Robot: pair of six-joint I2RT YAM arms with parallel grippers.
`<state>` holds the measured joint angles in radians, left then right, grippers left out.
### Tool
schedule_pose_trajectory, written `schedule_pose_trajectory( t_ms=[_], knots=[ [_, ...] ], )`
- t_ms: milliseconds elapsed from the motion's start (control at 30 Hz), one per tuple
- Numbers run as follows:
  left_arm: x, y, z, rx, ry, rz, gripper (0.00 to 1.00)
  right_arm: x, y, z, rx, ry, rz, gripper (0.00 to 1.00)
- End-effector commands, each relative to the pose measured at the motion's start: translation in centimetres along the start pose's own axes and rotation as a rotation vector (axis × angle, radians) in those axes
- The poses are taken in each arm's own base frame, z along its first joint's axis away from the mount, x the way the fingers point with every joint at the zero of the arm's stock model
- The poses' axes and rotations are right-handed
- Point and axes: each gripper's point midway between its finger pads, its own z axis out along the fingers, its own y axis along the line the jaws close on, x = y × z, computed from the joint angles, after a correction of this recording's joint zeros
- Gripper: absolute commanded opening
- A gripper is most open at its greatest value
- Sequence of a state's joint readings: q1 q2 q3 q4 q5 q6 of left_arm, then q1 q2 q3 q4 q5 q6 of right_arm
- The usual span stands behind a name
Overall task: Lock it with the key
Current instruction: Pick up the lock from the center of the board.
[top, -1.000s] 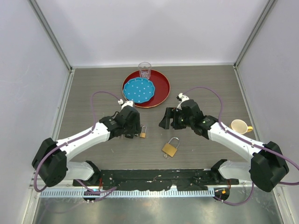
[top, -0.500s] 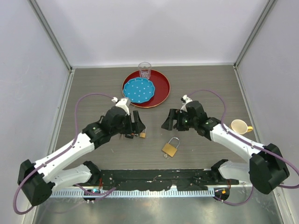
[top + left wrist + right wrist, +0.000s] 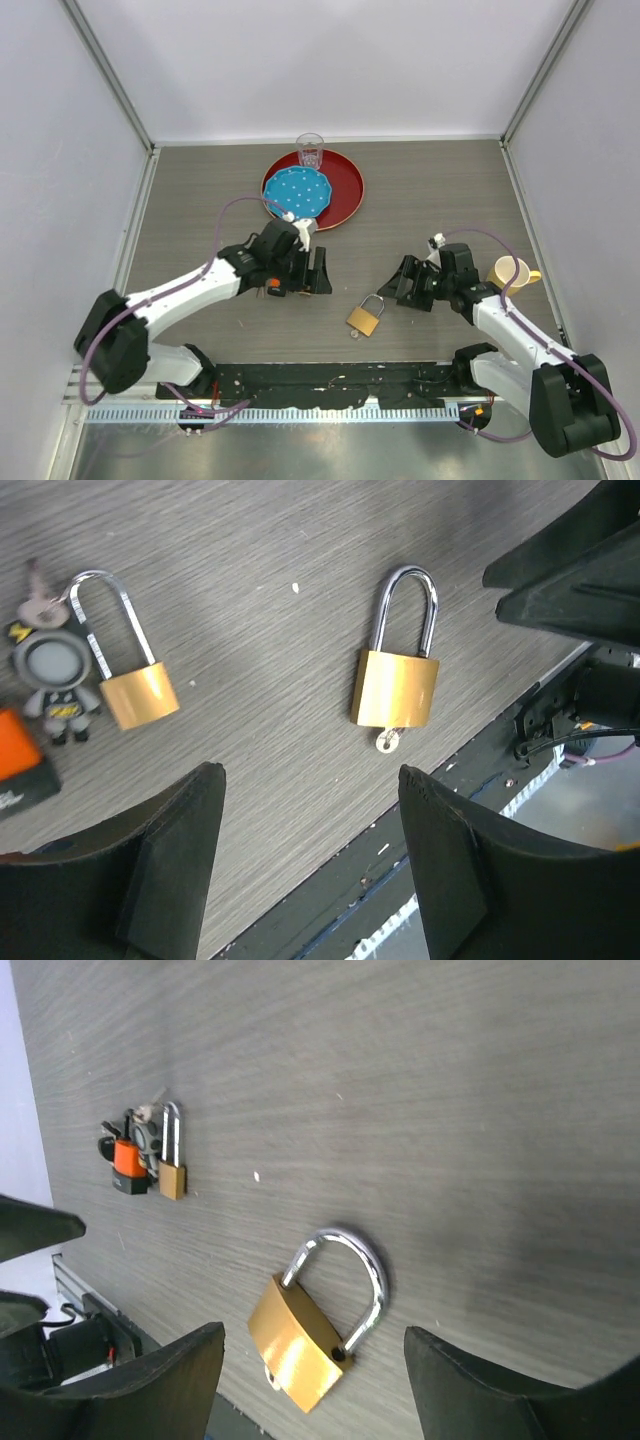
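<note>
A large brass padlock (image 3: 365, 318) lies on the wooden table near the front edge. Its key (image 3: 388, 742) sticks out of the bottom, and one leg of its shackle (image 3: 362, 1268) stands out of its hole. A smaller padlock (image 3: 132, 690) lies to its left, with a key ring and a small figure (image 3: 55, 680). My left gripper (image 3: 312, 274) hovers open between the two padlocks, holding nothing. My right gripper (image 3: 406, 289) hangs open just right of the large padlock (image 3: 298, 1348), apart from it. In both wrist views the open fingers frame the table.
At the back centre a red tray (image 3: 345, 185) carries a blue plate (image 3: 297, 193) and a clear glass (image 3: 310, 151). A yellow cup (image 3: 513, 271) stands at the right. The black base rail (image 3: 330, 378) runs along the near edge, and white walls enclose the table.
My left gripper has swung right, over the small padlock and toward the large one. My right gripper has drawn back to the right and nearer the front edge.
</note>
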<state>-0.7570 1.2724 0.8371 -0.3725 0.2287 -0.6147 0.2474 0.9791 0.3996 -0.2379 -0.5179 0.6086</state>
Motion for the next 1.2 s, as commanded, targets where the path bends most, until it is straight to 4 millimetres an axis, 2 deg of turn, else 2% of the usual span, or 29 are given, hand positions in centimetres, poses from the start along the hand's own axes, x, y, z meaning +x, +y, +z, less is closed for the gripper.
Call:
schedule_pose_trajectory(
  t_ms=[0, 67, 100, 133, 167, 200, 367, 500, 733, 967, 1167],
  knots=[
    [-2.4, -3.3, 2.3, 0.127, 0.028, 0.048, 0.72, 2.2, -0.2, -0.2, -0.056, 0.064, 0.100, 0.75],
    [-1.6, -3.4, 4.4, 0.132, 0.103, 0.040, 0.71, 2.4, 0.0, -0.3, -0.084, 0.061, 0.114, 0.71],
    [-2.5, -4.3, 4.8, 0.152, 0.097, 0.056, 0.70, 3.0, -0.3, -0.3, -0.086, 0.071, 0.140, 0.65],
    [-2.4, -4.8, 5.4, 0.162, 0.111, 0.066, 0.70, 3.2, -0.3, -0.2, -0.093, 0.068, 0.143, 0.63],
    [-1.8, -4.4, 6.8, 0.154, 0.150, 0.062, 0.70, 3.4, -0.5, -0.2, -0.087, 0.065, 0.147, 0.62],
    [-2.6, -5.4, 7.2, 0.176, 0.144, 0.078, 0.70, 3.8, -0.9, -0.2, -0.081, 0.065, 0.154, 0.62],
    [-1.8, -6.2, 11.0, 0.211, 0.234, 0.077, 0.61, 4.8, -2.0, 0.1, -0.066, 0.063, 0.185, 0.57],
    [-0.8, -6.3, 12.5, 0.235, 0.285, 0.060, 0.56, 4.6, -2.2, 0.4, -0.059, 0.050, 0.196, 0.52],
    [1.2, -5.7, 14.1, 0.261, 0.334, 0.023, 0.52, 4.2, -2.9, 1.4, -0.037, 0.054, 0.218, 0.43],
    [2.8, -5.2, 14.4, 0.276, 0.376, -0.022, 0.49, 4.0, -3.1, 2.6, -0.051, 0.083, 0.246, 0.29],
    [3.9, -5.8, 14.6, 0.322, 0.407, -0.061, 0.42, 3.4, -3.2, 3.4, -0.054, 0.084, 0.251, 0.19]
  ],
)
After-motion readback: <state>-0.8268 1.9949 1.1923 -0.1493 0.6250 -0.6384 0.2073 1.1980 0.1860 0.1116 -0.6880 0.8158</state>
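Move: The lock, the large brass one, lies some 13 cm to the right of the left hand, about 2 cm back and 10 cm below. From the right hand it is roughly 5 cm back, 4 cm to the left and 6 cm down. The small brass lock lies about 15 cm to the left of the large one and 7 cm farther out; the orange lock is 22 cm to the left of it, also 7 cm farther out. The left hand sweeps about 13 cm right and sinks some 8 cm to the lock, bowing forward a little and coming back, swinging clockwise so the fingers point more rightward, while they half close until they straddle the shackle just above the brass body. The right hand draws back about 5 cm and sinks as much, then eases slightly forward and left as it goes on down, turning some 20 degrees and closing most of the way, its tips ending on either side of the shackle's right leg near the body. ##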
